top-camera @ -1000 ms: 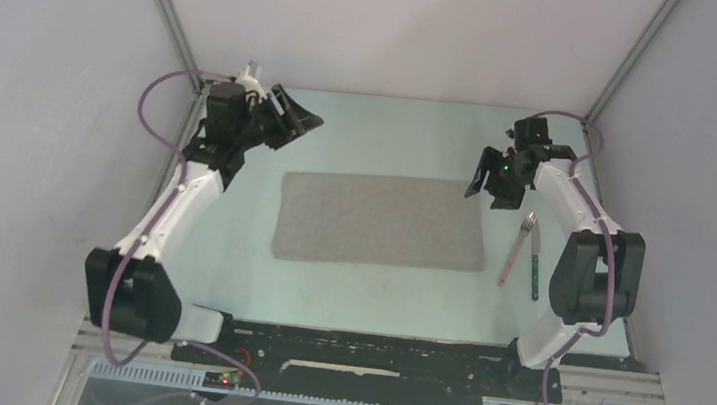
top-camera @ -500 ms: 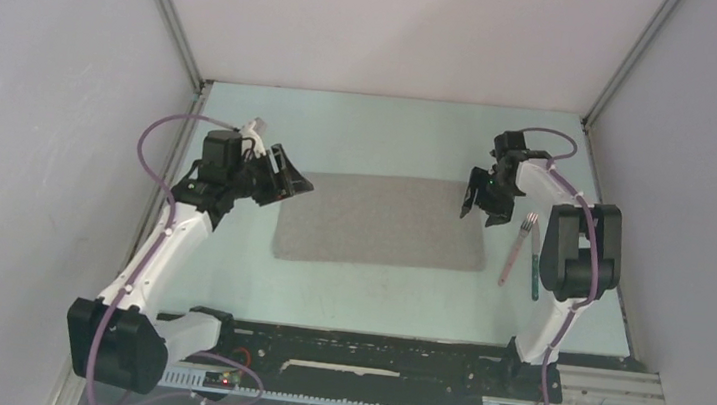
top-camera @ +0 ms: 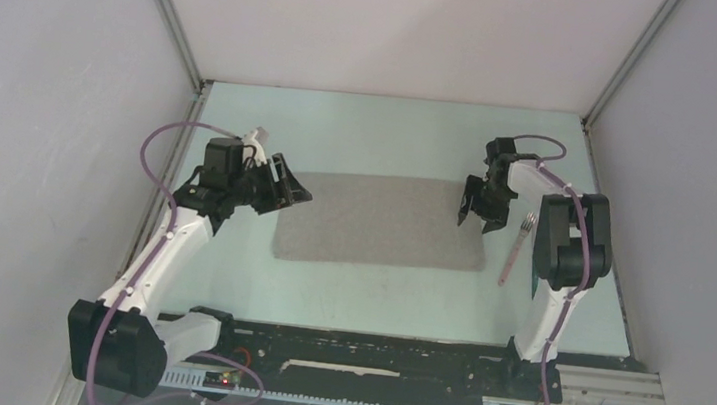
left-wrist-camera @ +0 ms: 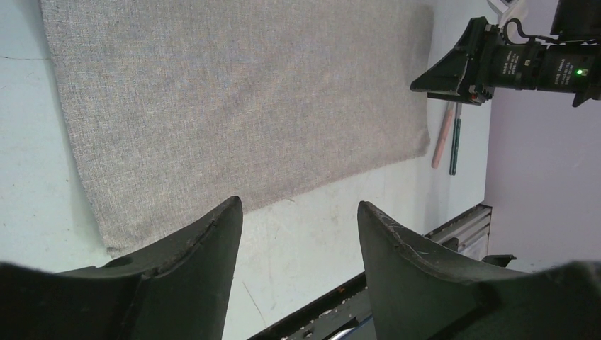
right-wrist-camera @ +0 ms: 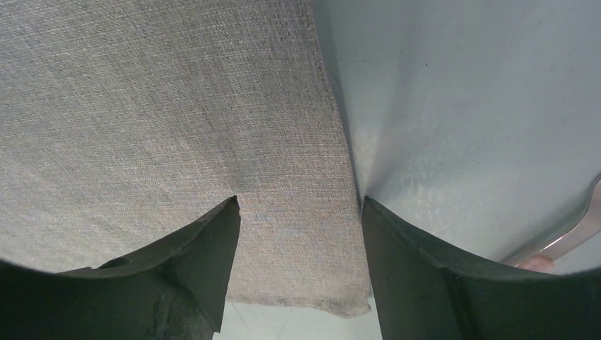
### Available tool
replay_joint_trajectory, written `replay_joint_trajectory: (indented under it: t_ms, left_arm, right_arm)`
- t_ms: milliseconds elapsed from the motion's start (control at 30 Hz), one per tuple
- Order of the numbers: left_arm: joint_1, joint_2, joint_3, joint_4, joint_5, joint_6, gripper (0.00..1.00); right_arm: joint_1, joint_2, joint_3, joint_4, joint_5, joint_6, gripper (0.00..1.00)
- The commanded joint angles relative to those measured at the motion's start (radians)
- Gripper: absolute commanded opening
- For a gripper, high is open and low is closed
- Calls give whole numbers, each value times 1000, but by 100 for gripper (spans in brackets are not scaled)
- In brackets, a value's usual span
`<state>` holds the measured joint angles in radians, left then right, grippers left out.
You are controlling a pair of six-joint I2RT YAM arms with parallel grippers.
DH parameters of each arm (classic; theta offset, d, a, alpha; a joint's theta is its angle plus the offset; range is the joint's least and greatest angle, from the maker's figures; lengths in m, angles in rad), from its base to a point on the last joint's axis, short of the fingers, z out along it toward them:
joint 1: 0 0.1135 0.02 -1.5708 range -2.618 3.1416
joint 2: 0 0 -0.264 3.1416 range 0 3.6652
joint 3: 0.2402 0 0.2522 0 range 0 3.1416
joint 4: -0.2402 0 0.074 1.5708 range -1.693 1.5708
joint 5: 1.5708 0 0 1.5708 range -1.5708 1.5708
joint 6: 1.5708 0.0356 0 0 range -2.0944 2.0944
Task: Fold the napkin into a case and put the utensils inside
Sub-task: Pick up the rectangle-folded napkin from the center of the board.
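Note:
The napkin (top-camera: 378, 222) lies flat on the table as a wide taupe-grey rectangle. My left gripper (top-camera: 301, 193) hangs open at its left end; in the left wrist view one finger (left-wrist-camera: 205, 241) overlaps the cloth (left-wrist-camera: 241, 99) near a corner, with bare table between the jaws. My right gripper (top-camera: 470, 208) is open over the right end, its jaws (right-wrist-camera: 301, 202) straddling the cloth's (right-wrist-camera: 177, 120) right edge. The utensils lie right of the napkin: a pink-handled fork (top-camera: 516, 244) and a teal handle (left-wrist-camera: 455, 138), which my right arm mostly hides in the top view.
White walls close in the pale green table (top-camera: 375, 295) at the back and sides. A black rail (top-camera: 369, 349) with the arm bases runs along the near edge. My right arm's elbow (top-camera: 572, 240) stands over the utensils.
Both arms came forward from the back of the table and lowered to the napkin's two ends. Both grippers stayed open. Napkin and utensils have not moved.

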<state>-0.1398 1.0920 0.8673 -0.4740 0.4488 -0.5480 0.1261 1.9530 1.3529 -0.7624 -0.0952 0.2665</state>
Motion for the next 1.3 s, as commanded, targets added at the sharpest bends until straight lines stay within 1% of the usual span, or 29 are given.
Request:
replay_joint_trajectory:
  t_ms: [0, 67, 133, 167, 200, 233, 300, 367, 533, 600, 633, 700, 800, 900, 1000, 1133, 1267]
  left_arm:
    - [-4, -14, 28, 12, 9, 28, 67]
    - [-3, -15, 29, 12, 4, 33, 67]
    - [-3, -12, 29, 11, -3, 35, 67]
    - [-3, -12, 29, 10, -5, 37, 67]
    - [-3, -12, 30, 9, -5, 36, 67]
    - [-3, -15, 32, 9, -4, 36, 67]
    - [-4, -19, 41, 4, -6, 37, 67]
    - [-3, -25, 53, -6, -14, 42, 68]
    - [-3, -35, 85, -44, -48, 68, 68]
    - [-3, -38, 80, -52, -64, 75, 68]
    - [-3, -40, 73, -55, -70, 76, 68]
    - [-1, -43, 52, -55, -93, 82, 68]
    - [26, -34, 18, -59, -126, 89, 69]
    - [59, 14, -2, -67, -137, 87, 73]
    - [88, 77, -14, -53, -155, 60, 73]
    - [96, 155, -46, 50, -168, 2, 72]
    - [85, 219, -84, 156, -147, -60, 70]
  right_arm:
    - [17, 24, 1, 19, 37, 3, 73]
    - [26, 34, 1, 16, 60, 6, 73]
    - [37, 39, 0, 15, 79, 11, 70]
    - [41, 42, 1, 14, 88, 22, 66]
    - [49, 43, 0, 16, 93, 26, 61]
    - [57, 45, 1, 17, 95, 29, 55]
    - [69, 53, 1, 15, 95, 38, 49]
    - [84, 52, 0, 20, 141, 42, 43]
    - [89, 44, 1, 38, 146, 42, 22]
    - [86, 35, 1, 52, 135, 28, 6]
    - [86, 27, 0, 61, 129, 18, 0]
    - [84, 8, 0, 68, 111, -4, 0]
    - [68, -29, -7, 83, 26, -33, 0]
    - [21, -57, -32, 96, -107, -28, 0]
    - [-19, -90, -70, 136, -200, -20, 0]
    - [-52, -106, -72, 145, -260, -24, 0]
    - [-113, -135, -71, 145, -283, -30, 0]
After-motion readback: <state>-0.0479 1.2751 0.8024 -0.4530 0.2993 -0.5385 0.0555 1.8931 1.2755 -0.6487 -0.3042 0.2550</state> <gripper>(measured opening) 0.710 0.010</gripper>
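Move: Just over the board, the right hand stands with open fingers astride the napkin's right edge, which lies about 3 cm to its right and 1 cm below; the napkin's middle is some 22 cm to its left and 1 cm back. The fork lies about 12 cm right and 4 cm back, the knife some 16 cm right and 6 cm back. From the left hand, the napkin's left edge is roughly 7 cm left, 5 cm ahead and 17 cm below. Sinking barely half a centimetre, the right hand shuts its wide-open fingers on the napkin's right edge while drifting about 1.5 cm left, then rolls its left side up and rises some 1.5 cm, keeping the pinch. The left hand, still open, waits, lifts slightly, then swings 5 cm left and drops to about 8 cm lower, towards the napkin's left edge, its fingers tipping further down. ##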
